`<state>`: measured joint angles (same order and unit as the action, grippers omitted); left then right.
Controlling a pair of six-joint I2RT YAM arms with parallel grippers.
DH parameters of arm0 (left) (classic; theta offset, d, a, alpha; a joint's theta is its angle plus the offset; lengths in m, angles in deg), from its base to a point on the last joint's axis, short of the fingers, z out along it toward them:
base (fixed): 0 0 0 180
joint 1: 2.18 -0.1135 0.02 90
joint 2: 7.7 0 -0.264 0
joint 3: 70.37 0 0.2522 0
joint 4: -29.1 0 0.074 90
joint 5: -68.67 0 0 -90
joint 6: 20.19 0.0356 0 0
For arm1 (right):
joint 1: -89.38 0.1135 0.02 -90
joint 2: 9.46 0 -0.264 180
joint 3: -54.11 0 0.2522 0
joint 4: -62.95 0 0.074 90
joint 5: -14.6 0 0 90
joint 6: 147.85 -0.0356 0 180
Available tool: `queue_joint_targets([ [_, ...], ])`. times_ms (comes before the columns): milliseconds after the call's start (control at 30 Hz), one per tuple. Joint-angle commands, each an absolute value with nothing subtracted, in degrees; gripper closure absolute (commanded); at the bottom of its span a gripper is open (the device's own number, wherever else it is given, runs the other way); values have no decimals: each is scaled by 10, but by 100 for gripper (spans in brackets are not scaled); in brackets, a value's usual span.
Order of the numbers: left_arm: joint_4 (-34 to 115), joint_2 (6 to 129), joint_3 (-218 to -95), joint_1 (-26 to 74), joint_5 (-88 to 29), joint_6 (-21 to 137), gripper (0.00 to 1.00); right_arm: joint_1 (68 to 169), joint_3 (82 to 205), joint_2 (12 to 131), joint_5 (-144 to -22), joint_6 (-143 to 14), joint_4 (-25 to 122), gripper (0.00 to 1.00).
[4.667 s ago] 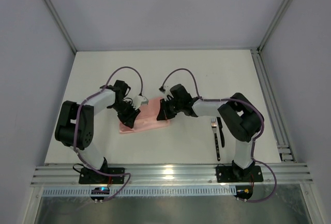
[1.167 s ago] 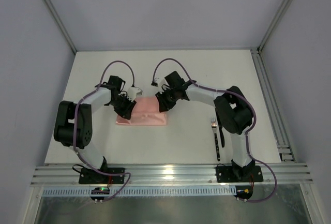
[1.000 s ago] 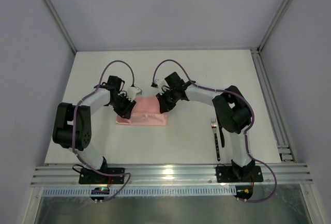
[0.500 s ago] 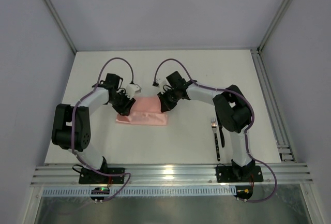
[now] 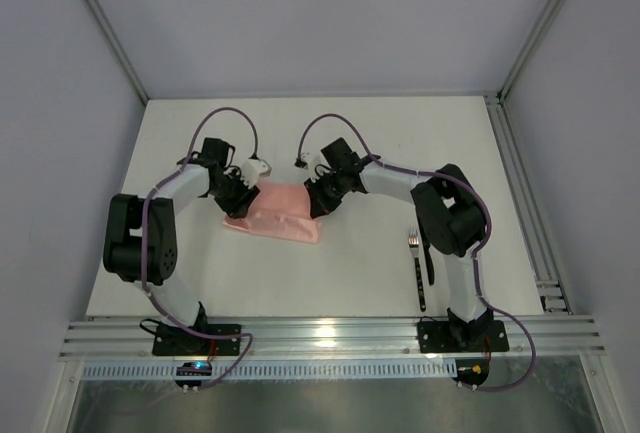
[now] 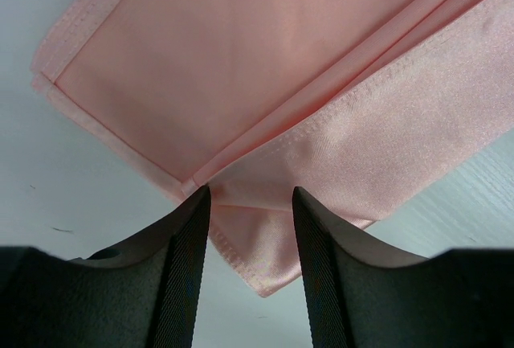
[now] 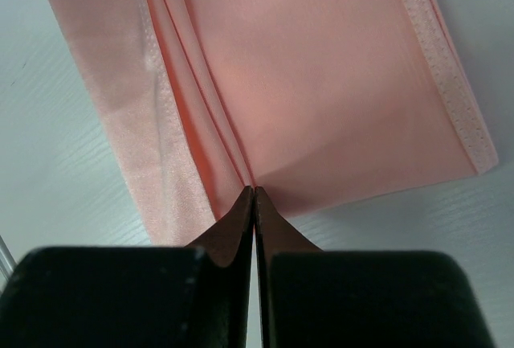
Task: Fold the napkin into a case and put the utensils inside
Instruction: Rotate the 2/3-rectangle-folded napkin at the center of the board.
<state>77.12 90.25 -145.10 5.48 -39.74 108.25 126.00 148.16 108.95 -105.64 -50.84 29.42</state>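
Observation:
The salmon-pink napkin [image 5: 280, 219] lies folded into a layered band on the white table, tilted slightly. My left gripper [image 5: 238, 201] is at its left end. In the left wrist view that gripper [image 6: 250, 197] stands open, and a loose corner of the napkin [image 6: 265, 67] lies between its fingers without being pinched. My right gripper [image 5: 318, 205] is at the right end. In the right wrist view its jaws [image 7: 254, 192] are shut on the napkin [image 7: 321, 83] where the pleats run together. The utensils lie apart at the right: a fork [image 5: 414, 243] with pale tines and a dark utensil [image 5: 428, 258] beside it.
An aluminium rail [image 5: 330, 333] runs along the near edge by the arm bases. A second rail [image 5: 520, 183] borders the table's right side. Grey walls close off the left, back and right. Purple cables loop above both wrists.
My left gripper has opened wider and slid across to the left, still low over the napkin's left end. The right jaws have stayed shut. The napkin now lies slightly tilted.

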Motion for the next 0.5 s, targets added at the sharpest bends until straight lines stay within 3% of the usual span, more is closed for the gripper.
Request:
queue_joint_targets([
  [0,751,920,-1474,45,-391,1089,53,1259,1488,1091,-1064,-504,298,96],
  [133,760,940,-1479,33,-400,1078,55,1258,1490,1069,-1054,-513,302,84],
  [167,763,942,-1478,31,-402,1076,55,1255,1492,1055,-1054,-527,306,73],
  [300,758,942,-1473,31,-408,1071,55,1242,1485,1012,-1038,-587,347,55],
  [367,758,943,-1473,31,-412,1069,55,1227,1460,994,-1011,-632,379,52],
  [467,756,945,-1472,31,-412,1066,55,1191,1440,994,-1002,-733,434,39],
])
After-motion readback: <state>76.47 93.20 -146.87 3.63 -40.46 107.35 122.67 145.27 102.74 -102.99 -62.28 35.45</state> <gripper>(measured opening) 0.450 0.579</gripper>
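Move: The right hand's shut fingertips sit at the fold by the napkin's right edge, with the napkin's middle some 10 cm to their left, level ahead and about 1 cm lower; its far right corner is roughly 6 cm ahead and 2 cm left. The fork lies about 21 cm right and 12 cm back, the black knife about 24 cm right and 7 cm back. From the left hand, at the napkin's left end, the middle is some 9 cm right. Upward and forward, slowly then quickly, the right hand leaves the napkin: its fingers first spread from shut to a little over half open, letting go at the right end of the fold, then it lifts about 4 cm and goes some 3 cm out, turning some 15 degrees clockwise. The left hand, fingers still half open on the napkin's left end, nudges forward and slightly down, about 1 cm each, then stays pressed there. ##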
